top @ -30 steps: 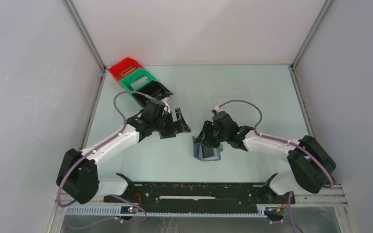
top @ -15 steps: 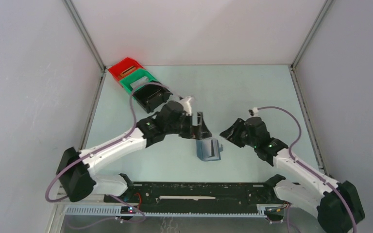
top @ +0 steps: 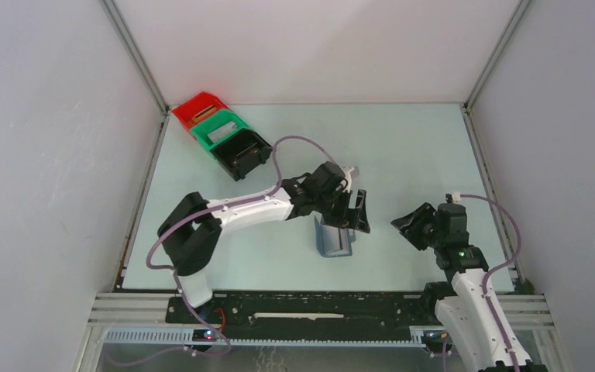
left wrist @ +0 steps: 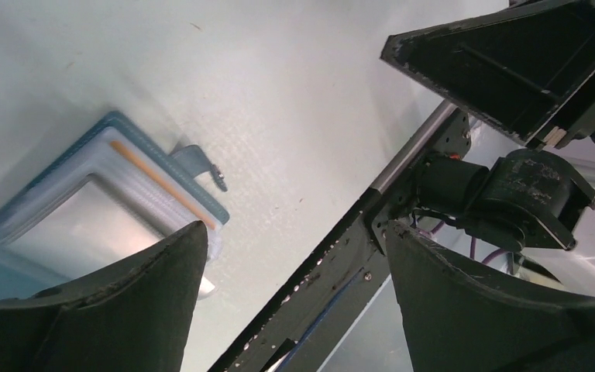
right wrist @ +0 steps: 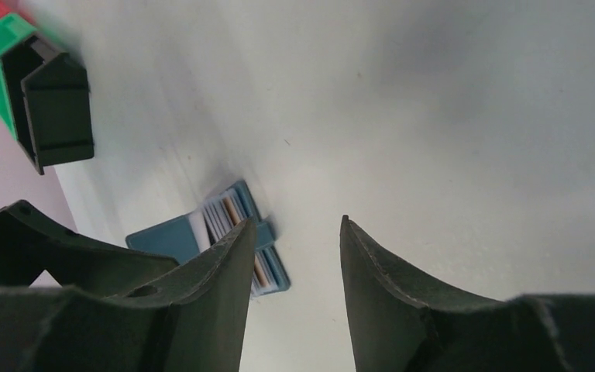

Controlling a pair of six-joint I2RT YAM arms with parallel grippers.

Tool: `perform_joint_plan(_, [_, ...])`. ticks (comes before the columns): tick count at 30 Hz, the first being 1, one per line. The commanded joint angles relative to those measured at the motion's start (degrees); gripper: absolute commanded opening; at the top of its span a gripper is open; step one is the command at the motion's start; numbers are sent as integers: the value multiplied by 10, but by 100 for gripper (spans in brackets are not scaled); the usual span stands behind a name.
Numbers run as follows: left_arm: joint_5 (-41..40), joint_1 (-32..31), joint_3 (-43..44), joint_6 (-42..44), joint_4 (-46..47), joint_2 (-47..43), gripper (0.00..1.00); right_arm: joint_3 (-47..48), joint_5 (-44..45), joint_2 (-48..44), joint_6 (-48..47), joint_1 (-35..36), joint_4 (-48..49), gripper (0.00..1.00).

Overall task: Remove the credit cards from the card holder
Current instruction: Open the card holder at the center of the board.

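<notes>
The card holder (top: 333, 240) lies open on the pale table, blue-teal with grey inner panels. In the left wrist view the card holder (left wrist: 116, 201) shows a tan strip and a silvery grey rectangle (left wrist: 85, 232), seemingly one of the credit cards, tucked inside. The right wrist view shows the card holder (right wrist: 194, 232) with thin pale and tan edges in its pockets. My left gripper (top: 352, 218) hovers at the holder's far right edge, open and empty (left wrist: 296, 229). Off to the right, my right gripper (top: 409, 225) stands open and holds nothing (right wrist: 298, 225).
Red (top: 197, 105), green (top: 221, 128) and black (top: 242, 151) bins stand in a row at the back left. A black rail (top: 318, 306) runs along the near edge. Grey walls close in both sides.
My right arm has drawn back to the right, away from the card holder. My left arm has swung right from beside the bins to the holder.
</notes>
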Motion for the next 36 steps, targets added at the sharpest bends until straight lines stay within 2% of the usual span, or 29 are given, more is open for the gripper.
perform_joint_plan(1, [41, -13, 65, 8, -28, 33, 90, -12, -46, -10, -27, -21, -25, 53])
perform_joint_plan(14, [46, -23, 52, 49, -91, 56, 91, -13, -68, 0, -17, -22, -1, 53])
perform_joint_plan(21, [0, -22, 57, 78, -132, 56, 92, -16, -79, -4, -11, -22, 7, 53])
perform_joint_plan(25, [-54, -18, 51, 94, -169, 45, 92, -23, -130, 4, 2, -14, 38, 54])
perform_joint_plan(28, [-74, -4, 6, 88, -146, 5, 92, -36, -144, 5, 34, 31, 87, 54])
perform_joint_plan(31, [-80, 20, -44, 72, -122, -43, 92, -36, -116, 21, 65, 114, 138, 55])
perform_joint_plan(36, [-72, 64, -125, 45, -76, -117, 93, -20, -80, 103, 98, 239, 224, 56])
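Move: The card holder stands partly open, its middle about 6 cm left of the left hand, level with it fore and aft and some 10 cm below. Its raised left cover is roughly 11 cm to that hand's left, also level fore and aft; the snap strap on the holder's right side is nearly under the hand, 1 cm left and 1 cm ahead. From the right hand the card holder is about 18 cm left, 2 cm ahead and 7 cm below. Down towards the card holder's left cover comes the left hand: first some 3 cm back and slightly right while sinking, then about 8 cm leftward over the holder, ending 5 cm lower, fingers wide open, seeming to push the cover outward. After a small dip and wait, the right hand sweeps about 9 cm left towards the strap side, half open, turning some 20 degrees counter-clockwise. ##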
